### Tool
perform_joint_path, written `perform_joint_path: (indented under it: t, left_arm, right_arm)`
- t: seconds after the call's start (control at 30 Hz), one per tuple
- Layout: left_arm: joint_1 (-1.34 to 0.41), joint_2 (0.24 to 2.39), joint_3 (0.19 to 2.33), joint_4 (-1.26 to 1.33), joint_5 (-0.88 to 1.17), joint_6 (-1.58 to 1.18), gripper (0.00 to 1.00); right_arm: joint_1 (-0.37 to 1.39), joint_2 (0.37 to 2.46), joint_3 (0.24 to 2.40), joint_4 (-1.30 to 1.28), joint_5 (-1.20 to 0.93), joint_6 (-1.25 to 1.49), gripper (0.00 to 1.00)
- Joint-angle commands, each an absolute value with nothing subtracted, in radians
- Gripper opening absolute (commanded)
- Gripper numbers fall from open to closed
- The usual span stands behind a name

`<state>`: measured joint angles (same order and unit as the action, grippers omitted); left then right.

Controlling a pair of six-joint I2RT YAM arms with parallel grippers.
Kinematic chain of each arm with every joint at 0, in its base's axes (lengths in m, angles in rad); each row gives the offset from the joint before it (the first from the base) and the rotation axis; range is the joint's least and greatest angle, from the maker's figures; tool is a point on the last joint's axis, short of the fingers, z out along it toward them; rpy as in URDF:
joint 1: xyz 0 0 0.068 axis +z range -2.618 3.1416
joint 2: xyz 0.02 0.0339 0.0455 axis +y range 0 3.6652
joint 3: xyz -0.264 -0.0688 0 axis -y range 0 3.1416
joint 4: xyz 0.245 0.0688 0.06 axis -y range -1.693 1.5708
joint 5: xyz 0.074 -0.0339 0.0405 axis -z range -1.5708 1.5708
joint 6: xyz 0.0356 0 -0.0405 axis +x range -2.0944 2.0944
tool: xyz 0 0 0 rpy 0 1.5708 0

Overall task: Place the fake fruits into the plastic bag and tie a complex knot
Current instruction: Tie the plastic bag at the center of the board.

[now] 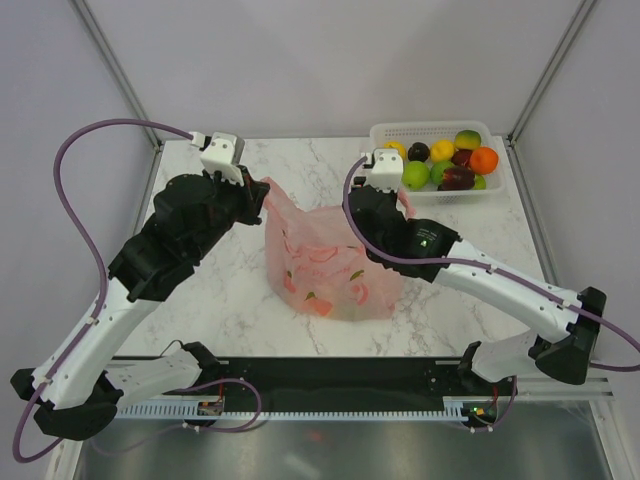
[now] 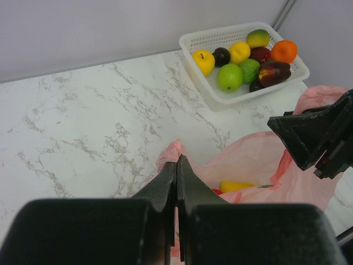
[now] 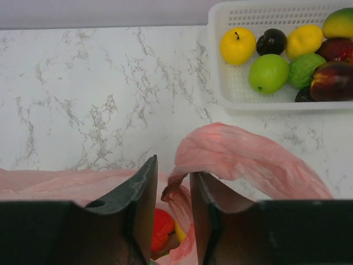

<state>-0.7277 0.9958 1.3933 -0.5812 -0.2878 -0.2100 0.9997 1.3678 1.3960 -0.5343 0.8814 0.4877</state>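
Note:
The pink plastic bag (image 1: 330, 265) stands mid-table with its mouth held up, and a few fake fruits (image 1: 318, 300) show through it. My left gripper (image 2: 177, 160) is shut on the bag's left handle at its top edge (image 1: 268, 192). My right gripper (image 3: 173, 168) is open. The right handle loop (image 3: 242, 154) drapes over its right finger and a fold of it hangs between the jaws. Inside the bag lie a red fruit (image 3: 161, 229) and a yellow one (image 2: 236, 186). Several more fake fruits (image 1: 445, 160) sit in the basket. No knot is visible.
The white lattice basket (image 1: 430, 128) stands at the back right corner, just behind the right wrist. Marble tabletop (image 1: 220, 300) surrounds the bag. The enclosure's frame posts rise at the back corners.

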Motion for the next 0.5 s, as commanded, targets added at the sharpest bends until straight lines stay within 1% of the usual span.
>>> perform_joint_path:
  t: [0.0,0.03,0.1,0.2,0.27,0.3,0.33,0.43,0.47]
  left_arm:
    - [-0.723,0.982,1.434,-0.560,-0.314,-0.215,0.02]
    - [-0.724,0.989,1.434,-0.558,-0.321,-0.213,0.02]
    - [-0.721,1.003,1.439,-0.555,-0.333,-0.213,0.02]
    - [-0.692,1.058,1.480,-0.531,-0.353,-0.233,0.02]
    - [-0.644,1.119,1.537,-0.538,-0.315,-0.224,0.02]
    - [-0.625,1.138,1.607,-0.543,-0.308,-0.221,0.02]
    - [-0.576,1.159,1.644,-0.551,-0.283,-0.216,0.02]
    - [-0.470,1.245,1.794,-0.606,-0.204,-0.218,0.02]
    - [-0.450,1.262,1.819,-0.617,-0.192,-0.215,0.02]
  right_arm:
    - [1.003,1.365,1.427,-0.467,0.951,0.463,0.33]
    - [1.005,1.350,1.414,-0.433,0.942,0.424,0.21]
    - [1.003,1.327,1.405,-0.336,0.889,0.379,0.00]
    - [1.000,1.307,1.439,-0.266,0.844,0.302,0.00]
    - [0.988,1.308,1.469,-0.255,0.708,0.272,0.00]
    - [0.968,1.308,1.498,-0.255,0.651,0.268,0.00]
    - [0.962,1.312,1.509,-0.253,0.550,0.265,0.00]
    - [0.928,1.319,1.542,-0.255,0.447,0.268,0.00]
    - [0.886,1.321,1.545,-0.253,0.351,0.293,0.00]
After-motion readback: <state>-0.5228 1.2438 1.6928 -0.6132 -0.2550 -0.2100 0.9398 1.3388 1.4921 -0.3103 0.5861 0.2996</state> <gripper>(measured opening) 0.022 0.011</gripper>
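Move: The bag's right handle lies between the right hand's half-open fingers, about 1 cm ahead of their pads and level with them. From that hand the fruit in the bag lies about 5 cm back, 8 cm left and 22 cm below; the fruit basket is some 22 cm ahead, 12 cm right and 27 cm down. The left hand already pinches the bag's left corner; the right handle is roughly 20 cm to its right, 2 cm ahead and 8 cm lower. Right fingers pinch the handle and rise 8 cm, veering left; left hand carries its corner forward and up. ##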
